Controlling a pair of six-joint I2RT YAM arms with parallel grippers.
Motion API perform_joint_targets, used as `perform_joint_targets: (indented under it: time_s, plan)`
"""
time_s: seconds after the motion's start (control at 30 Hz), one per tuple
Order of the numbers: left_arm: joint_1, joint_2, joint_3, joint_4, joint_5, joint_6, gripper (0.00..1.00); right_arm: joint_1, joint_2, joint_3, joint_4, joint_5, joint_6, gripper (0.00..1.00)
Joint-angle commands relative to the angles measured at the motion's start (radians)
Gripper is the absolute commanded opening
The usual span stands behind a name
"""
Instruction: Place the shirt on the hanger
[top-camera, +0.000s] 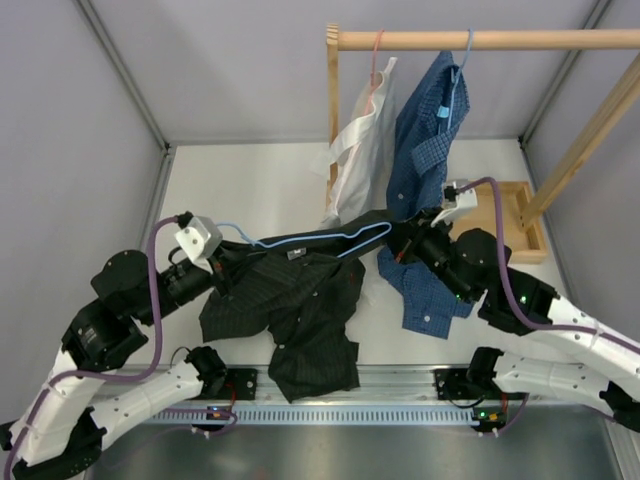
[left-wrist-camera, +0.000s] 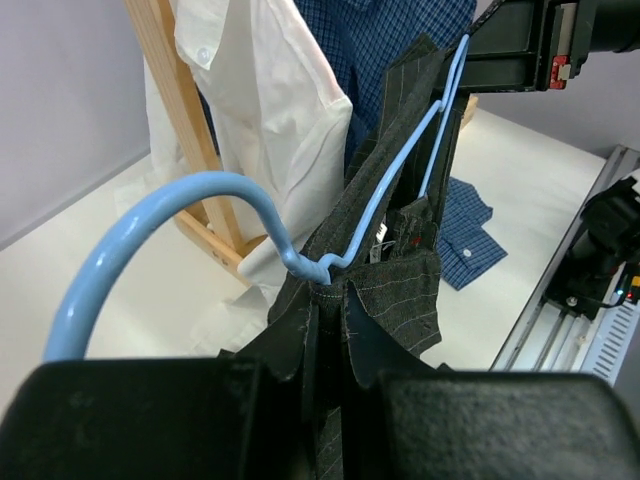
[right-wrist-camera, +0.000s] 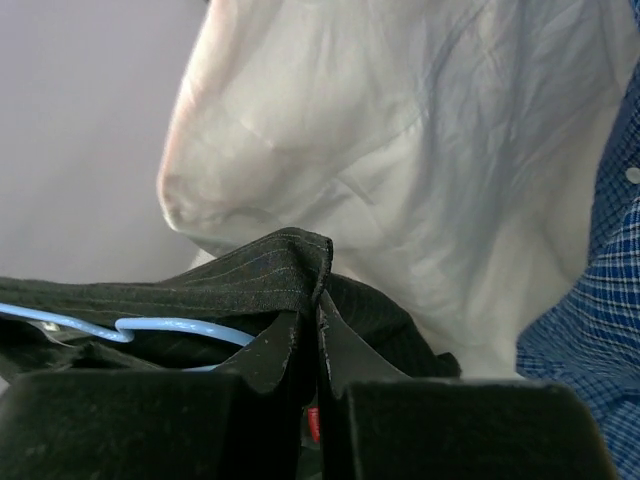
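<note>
The dark pinstriped shirt (top-camera: 300, 310) hangs between my two grippers above the table, its lower part drooping toward the near edge. The light-blue wire hanger (top-camera: 330, 238) runs along the stretched upper edge of the shirt, partly inside the fabric. My left gripper (top-camera: 225, 262) is shut on the shirt (left-wrist-camera: 400, 290) at the collar, just below the hanger's twisted neck (left-wrist-camera: 318, 268); the hook (left-wrist-camera: 170, 215) curls up to the left. My right gripper (top-camera: 402, 240) is shut on a fold of the shirt (right-wrist-camera: 240, 280), with the hanger wire (right-wrist-camera: 170, 328) just left of the fingers.
A wooden rack (top-camera: 480, 40) stands at the back right, with a white shirt (top-camera: 360, 150) on a pink hanger and a blue checked shirt (top-camera: 425, 130) hanging from it. The lower part of the blue checked shirt shows under my right arm. A metal rail (top-camera: 400, 385) runs along the near edge.
</note>
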Motion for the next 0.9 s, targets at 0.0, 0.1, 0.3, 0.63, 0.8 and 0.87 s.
perform_joint_targets:
  time_s: [0.0, 0.1, 0.3, 0.63, 0.8, 0.87]
  plan:
    - [0.002, 0.012, -0.031, -0.037, -0.056, 0.065, 0.0, -0.023, 0.042, 0.078, -0.134, 0.029, -0.064, 0.0]
    - [0.002, 0.024, -0.028, -0.053, -0.056, 0.073, 0.0, -0.023, 0.1, 0.127, -0.165, 0.073, -0.127, 0.0]
    - [0.002, 0.038, -0.016, -0.158, -0.138, 0.035, 0.0, -0.064, 0.194, 0.24, -0.234, 0.144, -0.242, 0.0]
    - [0.0, 0.061, -0.08, -0.202, -0.11, -0.031, 0.0, -0.074, 0.376, 0.323, -0.344, 0.109, -0.327, 0.0]
    - [0.0, 0.084, -0.077, -0.198, -0.034, -0.034, 0.0, -0.061, 0.442, 0.359, -0.365, 0.091, -0.316, 0.0]
    - [0.0, 0.085, -0.074, -0.19, -0.027, -0.054, 0.0, -0.051, 0.433, 0.347, -0.339, 0.078, -0.306, 0.0]
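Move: The right hand already pinches the black shirt's edge beside the blue hanger's right end, which lies about 2 cm to its left and 1 cm ahead; the collar tag is some 13 cm left and 3 cm back, a little lower. The white shirt hangs roughly 14 cm ahead and 4 cm left, the blue checked shirt 15 cm ahead and 9 cm right, both lower. From the left hand, which grips hanger neck and collar, that hanger end is about 21 cm right, 5 cm ahead and 2 cm lower. The right hand, fingers kept shut on the black shirt's edge by the hanger's end, sinks about 9 cm in two dips with a short check between, working forward some 6 cm and slightly left towards the hanging white shirt while it rolls its left side down and lets its fingertips dip nearly 30 degrees. The left hand keeps its hold on the hanger neck and collar and comes down with it about 8 cm, easing slightly forward and tipping its fingertips down some 15 degrees, so that shirt and hanger stay held between both hands. ##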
